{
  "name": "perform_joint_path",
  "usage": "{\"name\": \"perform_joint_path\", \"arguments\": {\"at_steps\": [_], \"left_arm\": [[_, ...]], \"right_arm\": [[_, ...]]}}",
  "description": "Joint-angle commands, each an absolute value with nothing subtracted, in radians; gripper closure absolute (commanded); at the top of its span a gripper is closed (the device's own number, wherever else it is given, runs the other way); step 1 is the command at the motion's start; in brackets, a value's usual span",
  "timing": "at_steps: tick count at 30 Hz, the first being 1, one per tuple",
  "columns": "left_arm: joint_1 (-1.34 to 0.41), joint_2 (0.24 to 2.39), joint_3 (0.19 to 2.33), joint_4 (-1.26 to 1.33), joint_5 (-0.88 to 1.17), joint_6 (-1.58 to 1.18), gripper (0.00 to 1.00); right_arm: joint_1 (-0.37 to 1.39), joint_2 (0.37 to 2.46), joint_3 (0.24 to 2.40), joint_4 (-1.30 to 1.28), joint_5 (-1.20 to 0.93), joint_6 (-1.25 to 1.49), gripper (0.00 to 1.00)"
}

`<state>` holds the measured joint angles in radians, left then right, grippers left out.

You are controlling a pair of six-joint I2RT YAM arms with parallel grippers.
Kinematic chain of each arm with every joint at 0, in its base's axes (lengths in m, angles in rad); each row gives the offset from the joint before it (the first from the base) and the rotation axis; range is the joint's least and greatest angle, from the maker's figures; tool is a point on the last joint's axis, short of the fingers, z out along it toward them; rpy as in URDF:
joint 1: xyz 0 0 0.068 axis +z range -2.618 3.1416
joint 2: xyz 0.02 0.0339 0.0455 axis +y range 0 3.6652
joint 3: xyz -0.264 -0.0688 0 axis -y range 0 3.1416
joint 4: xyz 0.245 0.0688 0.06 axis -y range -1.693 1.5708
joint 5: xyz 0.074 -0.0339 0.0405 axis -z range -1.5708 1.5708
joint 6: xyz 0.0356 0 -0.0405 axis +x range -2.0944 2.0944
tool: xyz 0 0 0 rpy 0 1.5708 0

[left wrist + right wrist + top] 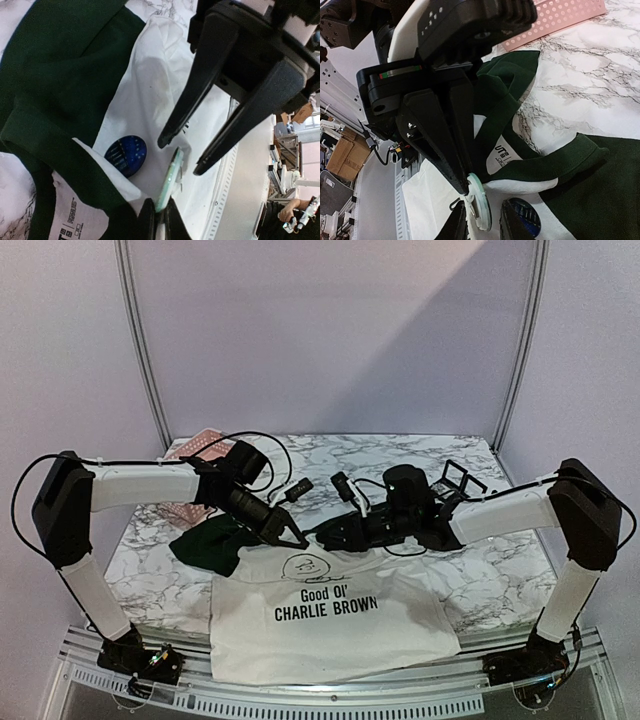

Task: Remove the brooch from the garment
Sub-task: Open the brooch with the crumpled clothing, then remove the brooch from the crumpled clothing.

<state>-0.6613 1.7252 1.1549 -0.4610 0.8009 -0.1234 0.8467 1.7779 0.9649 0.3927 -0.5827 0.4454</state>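
Note:
The garment [330, 615], a white T-shirt with dark green sleeves, lies flat at the table's near edge, its collar [545, 165] toward the arms' grippers. A pale green round brooch [170, 180] is held on edge above the white cloth near the collar. My left gripper [159, 212] is shut on the brooch's [480, 200] rim. My right gripper [483, 202] is open, with one finger on each side of the disc and a gap showing beside it. Both grippers meet over the collar in the top view, left [292, 536] and right [325, 533]. A blue round badge [126, 154] lies flat beside the brooch.
A pink perforated basket [200, 445] sits at the back left of the marble table [400, 455]. A black frame-like object [460, 478] stands at the back right. A metal rail [330, 702] runs along the near edge under the shirt's hem.

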Motion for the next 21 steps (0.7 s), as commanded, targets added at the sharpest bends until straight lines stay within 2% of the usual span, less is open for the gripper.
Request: {"name": "perform_joint_path", "arguments": {"at_steps": [1,13,21], "left_arm": [[-0.674,1.691,1.166,-0.447,0.819,-0.112,1.0],[-0.676,1.69,1.166,-0.447,0.818,-0.113,1.0],[-0.677,1.69,1.166,-0.447,0.816,-0.112,1.0]], "right_arm": [[0.853,1.795,0.988,0.385,-0.602,0.446,0.8],[0.854,1.815,0.993,0.405,-0.617,0.462,0.86],[0.854,1.819,0.994,0.411,-0.619,0.465,1.0]]}}
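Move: The round brooch, its rim pale green, stands on edge in the left fingertips, its middle about 2 cm right of the left hand and level with it. It is roughly 2 cm left of the right hand and 1 cm lower. The blue badge on the shirt lies about 4 cm farther out than the right hand, 2 cm left and 7 cm down; the lettering is some 11 cm back, level sideways and 11 cm down. Downwards by only about half a centimetre, the right hand settles at the brooch's free end while its part-open fingers close to nearly shut, their tips pinching the rim or clasp. It barely tilts. The left hand stays in place, its shut fingers keeping their hold on the other end of the brooch. ##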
